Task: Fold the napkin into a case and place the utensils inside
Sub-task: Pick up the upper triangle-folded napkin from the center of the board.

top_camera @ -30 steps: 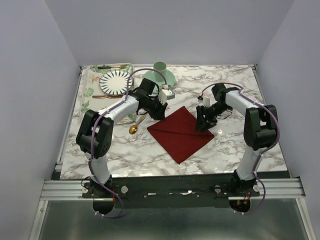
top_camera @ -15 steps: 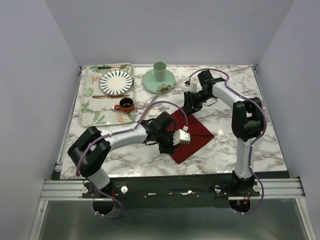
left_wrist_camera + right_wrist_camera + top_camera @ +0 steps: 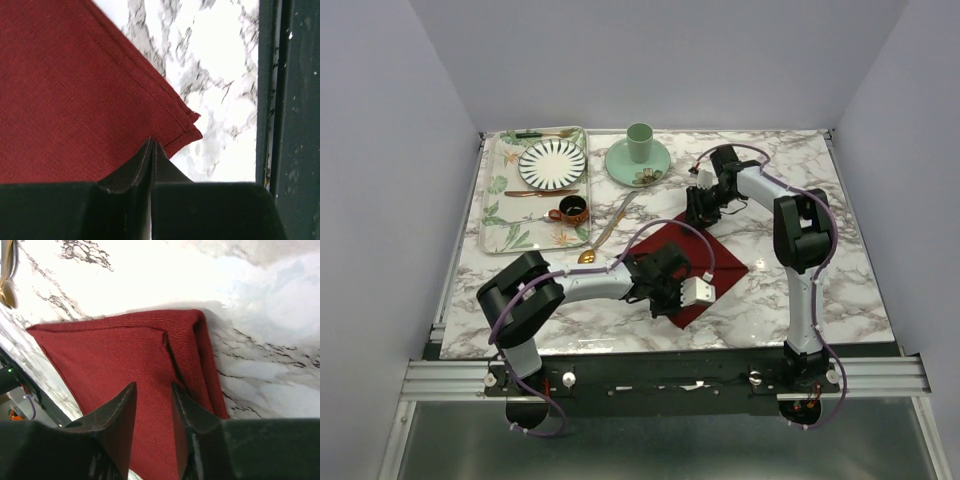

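Note:
The dark red napkin lies folded on the marble, its layered near corner close to the table's front edge. My left gripper sits at that corner, its jaws shut together with the tips pressed into the cloth. My right gripper is at the napkin's far corner. It stands open, with its fingertips straddling the cloth beside a raised fold. The gold spoon and the silver knife lie left of the napkin. The spoon also shows in the right wrist view.
A leaf-patterned tray at the back left carries a striped plate, a small brown cup, a green-handled utensil and a brown-gold utensil. A green cup stands on a saucer. A dark rail borders the table's front edge.
My left arm swung from the napkin's far-left side across to its near corner. My right gripper moved from the right corner to the far corner, and its jaws narrowed.

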{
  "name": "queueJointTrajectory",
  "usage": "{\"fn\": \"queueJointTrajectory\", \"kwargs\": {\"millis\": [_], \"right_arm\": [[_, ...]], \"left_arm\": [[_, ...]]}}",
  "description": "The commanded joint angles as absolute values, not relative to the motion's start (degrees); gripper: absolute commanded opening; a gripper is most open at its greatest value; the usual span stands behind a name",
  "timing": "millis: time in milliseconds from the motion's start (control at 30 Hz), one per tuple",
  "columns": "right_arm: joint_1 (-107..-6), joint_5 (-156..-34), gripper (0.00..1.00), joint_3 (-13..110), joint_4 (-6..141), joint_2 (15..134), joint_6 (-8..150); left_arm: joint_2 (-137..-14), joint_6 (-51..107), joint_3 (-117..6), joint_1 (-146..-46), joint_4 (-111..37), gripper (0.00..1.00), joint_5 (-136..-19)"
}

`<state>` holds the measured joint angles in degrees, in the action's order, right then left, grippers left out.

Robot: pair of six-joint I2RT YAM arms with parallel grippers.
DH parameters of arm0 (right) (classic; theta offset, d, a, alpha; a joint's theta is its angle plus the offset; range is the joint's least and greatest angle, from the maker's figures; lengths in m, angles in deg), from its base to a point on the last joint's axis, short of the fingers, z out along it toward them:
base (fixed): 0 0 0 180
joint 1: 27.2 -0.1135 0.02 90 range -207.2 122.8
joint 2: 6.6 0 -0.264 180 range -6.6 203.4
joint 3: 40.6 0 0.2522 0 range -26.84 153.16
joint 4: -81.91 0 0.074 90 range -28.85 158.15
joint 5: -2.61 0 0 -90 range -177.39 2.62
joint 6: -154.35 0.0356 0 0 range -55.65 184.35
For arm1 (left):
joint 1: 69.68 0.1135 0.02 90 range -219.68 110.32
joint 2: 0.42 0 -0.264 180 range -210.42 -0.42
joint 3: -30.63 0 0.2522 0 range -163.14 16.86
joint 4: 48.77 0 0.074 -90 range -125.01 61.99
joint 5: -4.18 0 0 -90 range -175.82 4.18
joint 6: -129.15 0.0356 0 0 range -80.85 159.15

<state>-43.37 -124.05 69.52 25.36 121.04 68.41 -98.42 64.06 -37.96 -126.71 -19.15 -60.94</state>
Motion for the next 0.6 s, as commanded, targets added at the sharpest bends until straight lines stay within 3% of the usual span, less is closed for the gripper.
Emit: {"fn": "queueJointTrajectory", "kwargs": {"millis": [0, 367, 567], "right_arm": [[-43.73, -119.64, 0.40, 71.07, 27.28, 123.48, 68.48], [-45.57, -121.56, 0.40, 70.81, 26.23, 123.40, 66.03], [-50.66, -125.00, 0.40, 69.75, 25.44, 121.46, 60.76]], "left_arm": [[-102.11, 64.73, -39.38, -129.70, -15.50, 0.09, -61.74], [-102.73, 64.12, -39.47, -134.63, -13.47, 0.09, -60.34], [-96.24, 57.46, -41.75, -131.56, -15.23, 0.41, -57.81]]}}
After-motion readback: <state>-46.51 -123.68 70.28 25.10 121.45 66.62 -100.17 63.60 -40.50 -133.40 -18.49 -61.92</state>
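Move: Both hands are already down on the folded napkin. Its middle lies about 10 cm ahead and 3 cm right of the left hand, which is by the near corner. It lies about 10 cm back and 3 cm left of the right hand, which is by the far corner. The spoon lies some 19 cm ahead and 15 cm left of the left hand. The green plate is roughly 15 cm ahead and 13 cm left of the right hand. With nearly shut fingertips still pressing on the napkin by its near corner, the left hand drags it back towards the table's near edge and to the right, about 4 cm in all, then parts its fingers as it slows. The right hand first stays on the far part, fingers half open, then slides left about 2 cm and slightly back, turning very little. ##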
